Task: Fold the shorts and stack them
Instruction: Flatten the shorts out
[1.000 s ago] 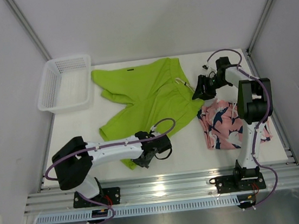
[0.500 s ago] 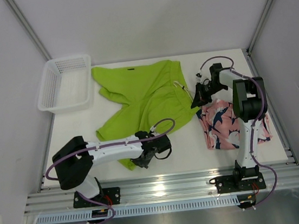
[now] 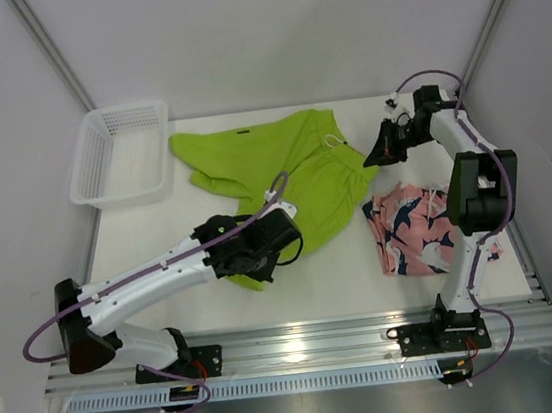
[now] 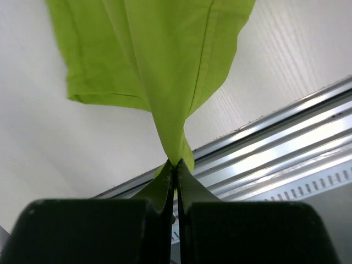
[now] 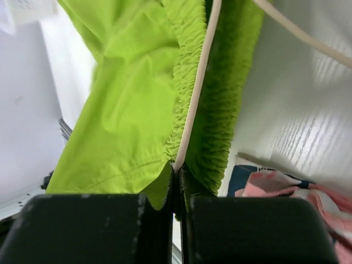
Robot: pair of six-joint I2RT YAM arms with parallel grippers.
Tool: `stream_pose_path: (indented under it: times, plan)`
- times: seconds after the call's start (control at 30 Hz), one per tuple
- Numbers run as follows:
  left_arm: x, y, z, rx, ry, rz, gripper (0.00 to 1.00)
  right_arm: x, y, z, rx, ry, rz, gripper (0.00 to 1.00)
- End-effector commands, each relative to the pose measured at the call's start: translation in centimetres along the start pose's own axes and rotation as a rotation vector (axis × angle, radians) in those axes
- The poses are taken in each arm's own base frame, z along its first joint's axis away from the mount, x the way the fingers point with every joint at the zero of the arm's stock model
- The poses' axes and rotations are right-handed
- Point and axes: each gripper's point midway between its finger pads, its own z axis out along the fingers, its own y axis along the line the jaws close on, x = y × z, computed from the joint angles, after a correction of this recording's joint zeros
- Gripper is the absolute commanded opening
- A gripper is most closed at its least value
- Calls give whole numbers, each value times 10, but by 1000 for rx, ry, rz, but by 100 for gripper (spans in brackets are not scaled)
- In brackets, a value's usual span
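The lime-green shorts (image 3: 286, 165) lie spread across the middle of the table, and both arms hold them. My left gripper (image 3: 256, 267) is shut on a leg hem, and the cloth hangs in a bunched strip from the jaws (image 4: 177, 163). My right gripper (image 3: 372, 157) is shut on the elastic waistband's right corner (image 5: 177, 169), next to the white drawstring (image 5: 197, 93). The coral-pink printed shorts (image 3: 415, 230) lie crumpled on the table's right side, beside the right arm. A corner of the pink shorts (image 5: 278, 187) shows in the right wrist view.
A white mesh basket (image 3: 118, 150) stands at the back left corner of the table (image 3: 158, 231). Aluminium rails (image 3: 303, 344) run along the near edge. White walls enclose the table on both sides and at the back.
The left arm has swung forward, carrying the green leg hem toward the middle. The right gripper has shut on the waistband and lifted it.
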Motion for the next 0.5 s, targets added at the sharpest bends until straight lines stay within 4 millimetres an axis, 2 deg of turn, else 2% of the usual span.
stream_pose_path:
  times: [0.0, 0.13, 0.17, 0.33, 0.4, 0.47]
  plan:
    - [-19, 21, -39, -7, -71, -16, 0, -30, 34, -47, -68, -132, -16, 0]
    - [-36, 25, -59, 41, -126, -42, 0, -40, 29, -59, -78, -166, 29, 0]
    - [-46, 27, -70, 55, -159, -58, 0, -42, 28, -62, -82, -170, 39, 0]
    - [-65, 42, -86, 61, -198, -89, 0, -56, 39, -80, -159, -237, 99, 0]
    - [-75, 57, -82, 24, -194, -100, 0, -62, 45, -83, -172, -248, 114, 0]
    - [-82, 87, -77, -79, -180, -154, 0, -69, 50, -86, -181, -262, 139, 0]
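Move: Ahead of the left hand, by about 31 cm, and 2 cm to its right lies the middle of the green shorts, 16 cm lower; both hands already grip the cloth. From the right hand, at the waistband, that middle is some 19 cm left, 3 cm ahead and 11 cm down. The pink shorts lie roughly 16 cm back from the right hand, 12 cm right and 10 cm below; the white basket is about 42 cm ahead of the left hand, 35 cm left and 13 cm below. Lifting on with both grips kept shut, the left hand raises its leg end of the green shorts about 10 cm and carries it 5 cm forward, with a small drift left late on and a slight upward tilt. The right hand draws the waistband up some 6 cm, rightward and a little forward, turning clockwise and rolling. ##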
